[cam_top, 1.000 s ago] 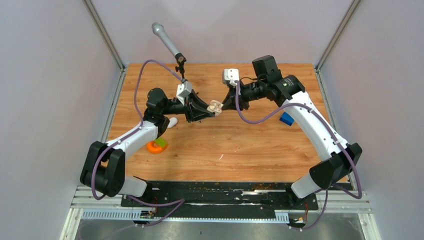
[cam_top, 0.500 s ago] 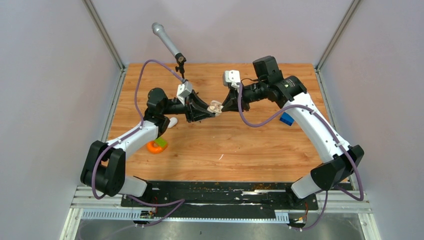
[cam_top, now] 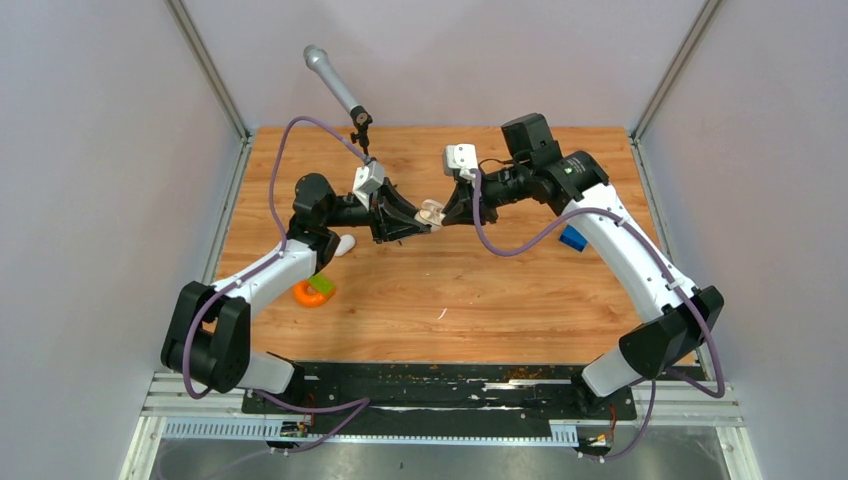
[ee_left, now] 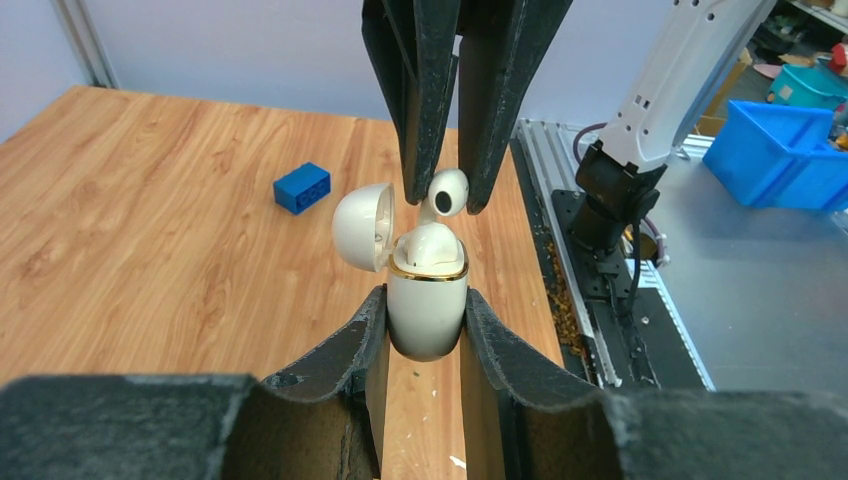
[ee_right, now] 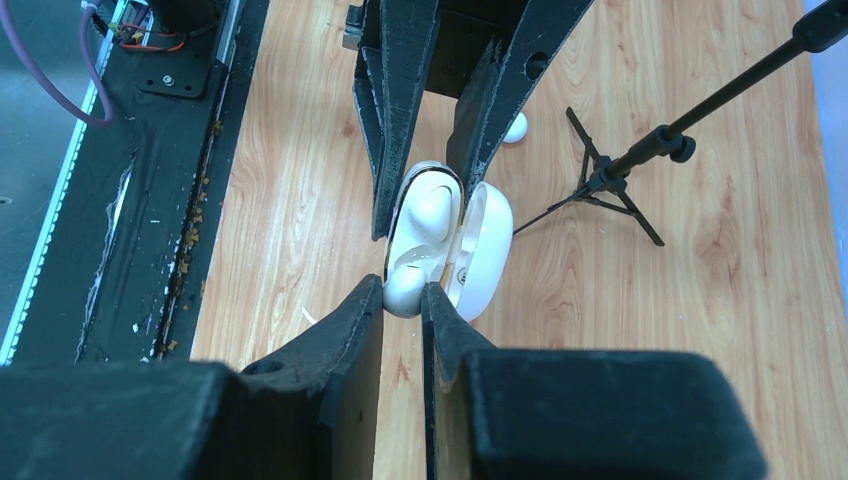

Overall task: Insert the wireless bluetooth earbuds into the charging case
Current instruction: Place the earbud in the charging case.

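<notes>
My left gripper [ee_left: 425, 300] is shut on the base of the white charging case [ee_left: 427, 320], held above the table with its lid [ee_left: 362, 225] swung open to the left. One white earbud [ee_left: 430, 245] sits in the case's gold-rimmed mouth. A second earbud [ee_left: 447, 192] hangs just above it, and my right gripper [ee_right: 403, 290] is shut on it. In the right wrist view, that earbud [ee_right: 403, 292] covers part of the case's near rim [ee_right: 425, 215]. In the top view, both grippers meet at the case [cam_top: 431, 212] mid-table.
A blue block [cam_top: 572, 239] lies on the right of the table. An orange and green object [cam_top: 314, 290] and a small white object [cam_top: 344, 244] lie by the left arm. A microphone on a tripod [cam_top: 335, 85] stands at the back. A white sliver [cam_top: 441, 314] lies near the front.
The right arm has edged slightly toward the case with the earbud. The left arm and the case have stayed put.
</notes>
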Robot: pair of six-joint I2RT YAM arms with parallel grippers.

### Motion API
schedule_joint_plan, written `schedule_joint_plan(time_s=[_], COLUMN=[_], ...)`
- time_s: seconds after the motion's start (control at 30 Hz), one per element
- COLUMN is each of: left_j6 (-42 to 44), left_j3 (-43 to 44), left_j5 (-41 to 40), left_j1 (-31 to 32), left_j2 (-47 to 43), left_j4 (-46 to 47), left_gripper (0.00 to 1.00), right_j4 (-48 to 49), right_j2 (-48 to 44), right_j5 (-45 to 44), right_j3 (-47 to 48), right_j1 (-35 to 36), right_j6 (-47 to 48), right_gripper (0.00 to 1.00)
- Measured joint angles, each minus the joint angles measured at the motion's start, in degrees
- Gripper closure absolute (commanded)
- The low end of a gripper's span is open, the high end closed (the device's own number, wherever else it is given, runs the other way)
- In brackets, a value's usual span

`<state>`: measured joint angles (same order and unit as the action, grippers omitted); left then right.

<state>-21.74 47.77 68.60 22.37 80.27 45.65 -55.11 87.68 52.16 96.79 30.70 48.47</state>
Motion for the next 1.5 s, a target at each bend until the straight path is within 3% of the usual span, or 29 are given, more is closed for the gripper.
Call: schedule_joint_plan(time_s=[0.07, 0.2, 0.3, 0.57, 0.93, 1.13, 1.3, 1.5], left_j6=[0.15, 0.35, 0.7, 1.29, 1.03, 0.98, 1.05, 1.46], left_j3=[0.0, 0.02, 0.31, 0.61, 0.61, 0.61, 0.61, 0.61], left_j5=[0.04, 0.44, 0.66, 1.03, 0.07, -0.11, -0.04, 0.17], left_j1=[0.0, 0.07, 0.11, 0.15, 0.13, 0.13, 0.13, 0.13], left_j2=[0.0, 0.15, 0.31, 0.79, 0.96, 1.51, 1.62, 1.62], left_j4=[-0.07, -0.09, -0.2, -0.22, 0.07, 0.13, 0.02, -0.31], left_gripper=[1.0, 1.0, 1.0, 1.0, 1.0, 1.0, 1.0, 1.0], right_j4=[0.02, -0.15, -0.44, -0.76, -1.88, -1.53, 2.34, 5.33], right_j2=[0.33, 0.48, 0.52, 1.53, 0.55, -4.46, -7.39, -2.91], right_j5=[0.02, 0.0, 0.0, -0.81, -3.21, -4.44, -7.15, -7.19], right_j3=[0.0, 0.0, 0.0, 0.13, 3.61, 2.73, -1.64, -2.36], right_j1=[0.0, 0.04, 0.04, 0.92, 1.42, 1.42, 1.33, 0.22], right_j6=[0.09, 0.46, 1.29, 3.06, 4.17, 3.82, -1.03, -7.3], right_gripper=[0.99, 0.86, 0.83, 0.59, 0.52, 0.42, 0.32, 0.24])
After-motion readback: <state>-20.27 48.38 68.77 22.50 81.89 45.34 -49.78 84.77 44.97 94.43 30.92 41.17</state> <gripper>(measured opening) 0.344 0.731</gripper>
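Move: The right fingers hold the earbud at the near end of the open charging case, whose middle lies about 2 cm to their left, 1 cm lower and level fore-and-aft. The seated earbud is some 3 cm to their left and 1 cm below; the raised lid stands about 2 cm ahead and 2 cm left, at their height. The left fingers grip the case, its middle about 1 cm to their right and level with them otherwise. Downward first, about 1 cm, the right hand eases the earbud into the case and opens its fingers to let go. It then rises some 4–5 cm, tilting about 10 degrees and swinging back and right, before returning forward and down with the fingers spreading wide, to end just right of the case. The left hand keeps its grip, almost still. ##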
